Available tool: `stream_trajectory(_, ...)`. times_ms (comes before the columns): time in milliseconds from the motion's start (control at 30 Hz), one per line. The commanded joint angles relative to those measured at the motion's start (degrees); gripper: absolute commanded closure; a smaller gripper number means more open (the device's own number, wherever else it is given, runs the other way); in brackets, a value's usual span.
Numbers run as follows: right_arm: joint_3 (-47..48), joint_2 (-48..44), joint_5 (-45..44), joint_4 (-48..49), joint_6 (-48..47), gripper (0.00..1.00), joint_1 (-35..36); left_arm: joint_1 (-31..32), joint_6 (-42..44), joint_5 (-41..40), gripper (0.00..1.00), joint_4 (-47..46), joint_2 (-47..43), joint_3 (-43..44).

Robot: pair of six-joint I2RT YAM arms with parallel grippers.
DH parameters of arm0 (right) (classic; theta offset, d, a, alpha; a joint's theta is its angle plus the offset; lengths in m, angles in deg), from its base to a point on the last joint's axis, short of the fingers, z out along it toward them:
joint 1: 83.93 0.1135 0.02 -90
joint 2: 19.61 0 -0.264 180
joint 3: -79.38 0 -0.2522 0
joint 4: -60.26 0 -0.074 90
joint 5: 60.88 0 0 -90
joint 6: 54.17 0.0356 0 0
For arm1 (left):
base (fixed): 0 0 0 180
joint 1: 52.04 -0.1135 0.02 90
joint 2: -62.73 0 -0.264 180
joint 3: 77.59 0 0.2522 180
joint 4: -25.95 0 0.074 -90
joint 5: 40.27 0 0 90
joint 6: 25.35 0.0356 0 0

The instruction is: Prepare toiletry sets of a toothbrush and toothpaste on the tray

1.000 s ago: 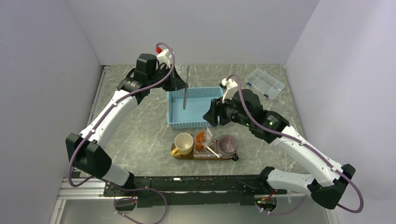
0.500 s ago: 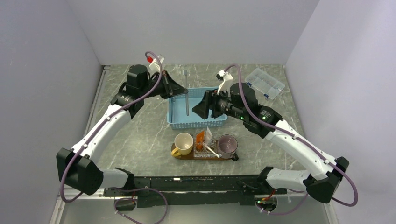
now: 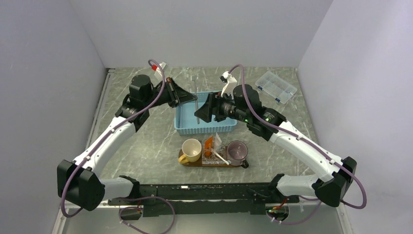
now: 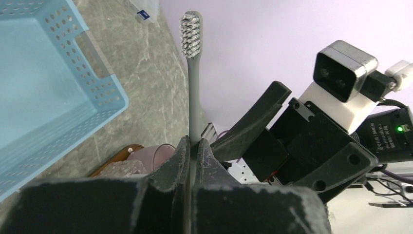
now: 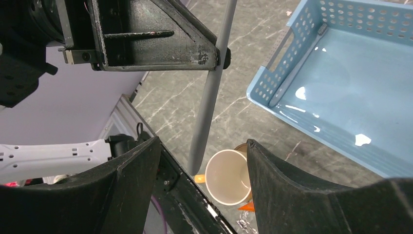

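A grey toothbrush point(image 3: 194, 83) is held about level over the blue basket point(image 3: 214, 127), pointing front to back, bristles at the far end. My left gripper point(image 3: 196, 99) is shut on its handle point(image 4: 194, 87). My right gripper point(image 3: 203, 111) faces it from the right, open. In the right wrist view the handle's lower end point(image 5: 209, 97) lies between the right fingers point(image 5: 134, 170), touching neither. The brown wooden tray point(image 3: 245, 165) lies near the front. On it a clear glass point(image 3: 213, 155) holds an orange toothpaste point(image 3: 209, 143) and a whitish toothbrush point(image 3: 221, 157).
A cream cup point(image 3: 191, 149) and a purple cup point(image 3: 236, 151) stand on the tray either side of the glass. A clear compartment box point(image 3: 275, 87) sits at the back right. The basket has a whitish toothbrush inside point(image 5: 341, 97), along its left side.
My left arm has brought the grey toothbrush a little nearer, over the basket. My right gripper has moved left up to it and opened wider.
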Motion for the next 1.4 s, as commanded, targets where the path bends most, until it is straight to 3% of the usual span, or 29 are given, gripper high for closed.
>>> stream_trajectory(0,2.40,1.01,1.50,4.47,2.28,0.33,0.30,-0.16,-3.58,1.99,1.00,-6.74,-2.42,-0.81)
stream_trajectory(133,2.80,2.16,0.72,4.65,2.52,0.36,0.77,-0.20,-7.33,3.72,1.00,-10.14,-2.36,-2.29)
stream_trajectory(267,2.71,2.44,-0.18,4.86,2.51,0.46,1.24,-0.17,-10.23,4.50,1.00,-13.39,-2.86,-4.33)
stream_trajectory(667,1.72,2.14,-1.08,5.11,3.07,1.00,1.92,-0.16,-8.72,5.69,0.98,-11.49,-3.08,-4.99)
stream_trajectory(800,1.64,1.65,-2.03,4.31,2.78,1.00,2.10,-0.16,-8.88,7.16,0.88,-11.41,-2.58,-5.58)
stream_trajectory(900,1.55,1.03,-2.91,3.21,2.05,1.00,2.19,-0.16,-10.14,9.13,0.66,-12.94,-1.93,-5.90)
stream_trajectory(1033,1.68,-0.01,-4.00,0.54,-0.91,1.00,2.21,-0.16,-6.39,10.92,0.41,-7.11,-1.65,-3.10)
stream_trajectory(1367,0.12,-4.68,-1.18,-10.53,-15.49,1.00,2.15,-0.61,7.21,14.37,0.27,9.87,-0.34,4.71)
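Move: Between the two raised hands, the grey toothbrush lies almost level, head forward and handle back. The left hand already pinches it, its middle about 1 cm back from those pads. From the open right hand its middle is some 4 cm ahead and 3 cm left, at about the same height. The clear holder with the toothpastes stands about 9 cm back, 3 cm right and 21 cm below the right hand; the yellow mug is 7 cm back, 6 cm left; the basket's middle is 10 cm straight ahead, both roughly 21 cm down. Reaching about 2 cm left and 1 cm down around the rear of the handle, the right hand shuts its fingers and pinches the toothbrush while the left hand, eased slightly back, still holds it. Then the left fingers open wide and let go, that hand drifting farther back; the right draws away, some 3 cm right and a little down and back, fingertips dipping roughly 10 degrees, keeping its grip. ##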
